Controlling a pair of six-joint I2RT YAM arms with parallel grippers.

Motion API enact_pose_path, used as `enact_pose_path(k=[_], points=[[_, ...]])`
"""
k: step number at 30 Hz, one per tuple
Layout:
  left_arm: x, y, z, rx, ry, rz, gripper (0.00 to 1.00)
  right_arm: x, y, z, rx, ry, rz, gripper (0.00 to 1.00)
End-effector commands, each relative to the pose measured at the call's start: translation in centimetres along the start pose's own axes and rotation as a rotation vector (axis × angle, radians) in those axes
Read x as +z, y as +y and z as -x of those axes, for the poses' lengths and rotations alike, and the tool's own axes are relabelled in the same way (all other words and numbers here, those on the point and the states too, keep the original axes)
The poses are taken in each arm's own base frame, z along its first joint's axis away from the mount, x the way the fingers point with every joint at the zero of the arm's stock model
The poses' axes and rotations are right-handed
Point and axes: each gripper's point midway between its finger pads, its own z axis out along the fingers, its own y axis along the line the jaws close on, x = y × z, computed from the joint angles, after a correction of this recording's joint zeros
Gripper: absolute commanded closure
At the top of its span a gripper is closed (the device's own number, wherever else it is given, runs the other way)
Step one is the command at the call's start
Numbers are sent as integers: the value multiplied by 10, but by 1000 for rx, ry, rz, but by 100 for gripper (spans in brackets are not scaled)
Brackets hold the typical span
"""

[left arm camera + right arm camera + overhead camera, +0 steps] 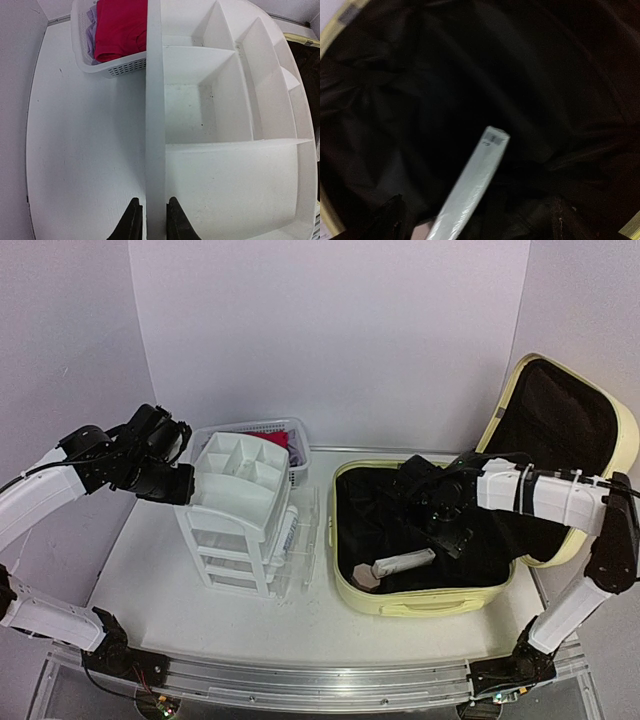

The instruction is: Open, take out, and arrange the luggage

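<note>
The luggage (420, 602), a pale yellow hard-shell suitcase, lies open at the right with its lid (625, 440) propped up. Its black lining (520, 75) fills the right wrist view. On that lining rests a long white wrapped box (405, 563) (475, 185), with a small pinkish thing (365, 578) at its near end. My right gripper (440, 535) (475, 222) hovers inside the suitcase, open, its fingers wide on either side of the box without touching it. My left gripper (185, 485) (153, 222) is shut on the left rim of the white drawer organizer (240, 510) (225, 150).
A white mesh basket (250, 430) (125, 65) holding a red cloth (277, 438) (120, 30) stands behind the organizer. A clear plastic stand (305, 540) sits between organizer and suitcase. The suitcase's edge (302, 39) shows at the far right of the left wrist view.
</note>
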Motion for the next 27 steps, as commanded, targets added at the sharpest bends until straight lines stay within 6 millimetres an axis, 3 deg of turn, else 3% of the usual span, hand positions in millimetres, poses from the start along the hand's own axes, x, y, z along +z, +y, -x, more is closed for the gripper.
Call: enact_pose_path(k=[1, 6, 12, 24, 27], points=[[2, 7, -18, 31, 66, 21, 83, 17, -21, -12, 107, 89, -122, 2], [3, 5, -18, 31, 70, 15, 83, 27, -15, -20, 131, 128, -142, 2], [2, 5, -16, 32, 62, 16, 83, 42, -22, -36, 232, 163, -180, 18], [1, 6, -15, 35, 59, 16, 83, 64, -9, -49, 313, 211, -183, 21], [1, 6, -16, 34, 59, 15, 83, 69, -8, -49, 323, 208, -185, 25]])
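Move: The white box lies in the open suitcase about 11 cm below my right hand, some 5 cm to its left and 3 cm nearer my base. The pink round pad sits some 8 cm to the left of the box and 3 cm farther back; the suitcase's near rim with its handle is roughly 11 cm back from my right hand and straight in line with it. From my left hand the box is about 45 cm to the right and 3 cm back, well below. I lower my right hand about 8 cm into the suitcase over the white box, easing back a little early on. As I go down I tip the fingers nearer to straight down and turn the wrist some 15 degrees clockwise, so the jaws line up across the box, and I narrow them slightly from wide open. My left hand stays still, keeping its pinch on the drawer unit's top edge. ##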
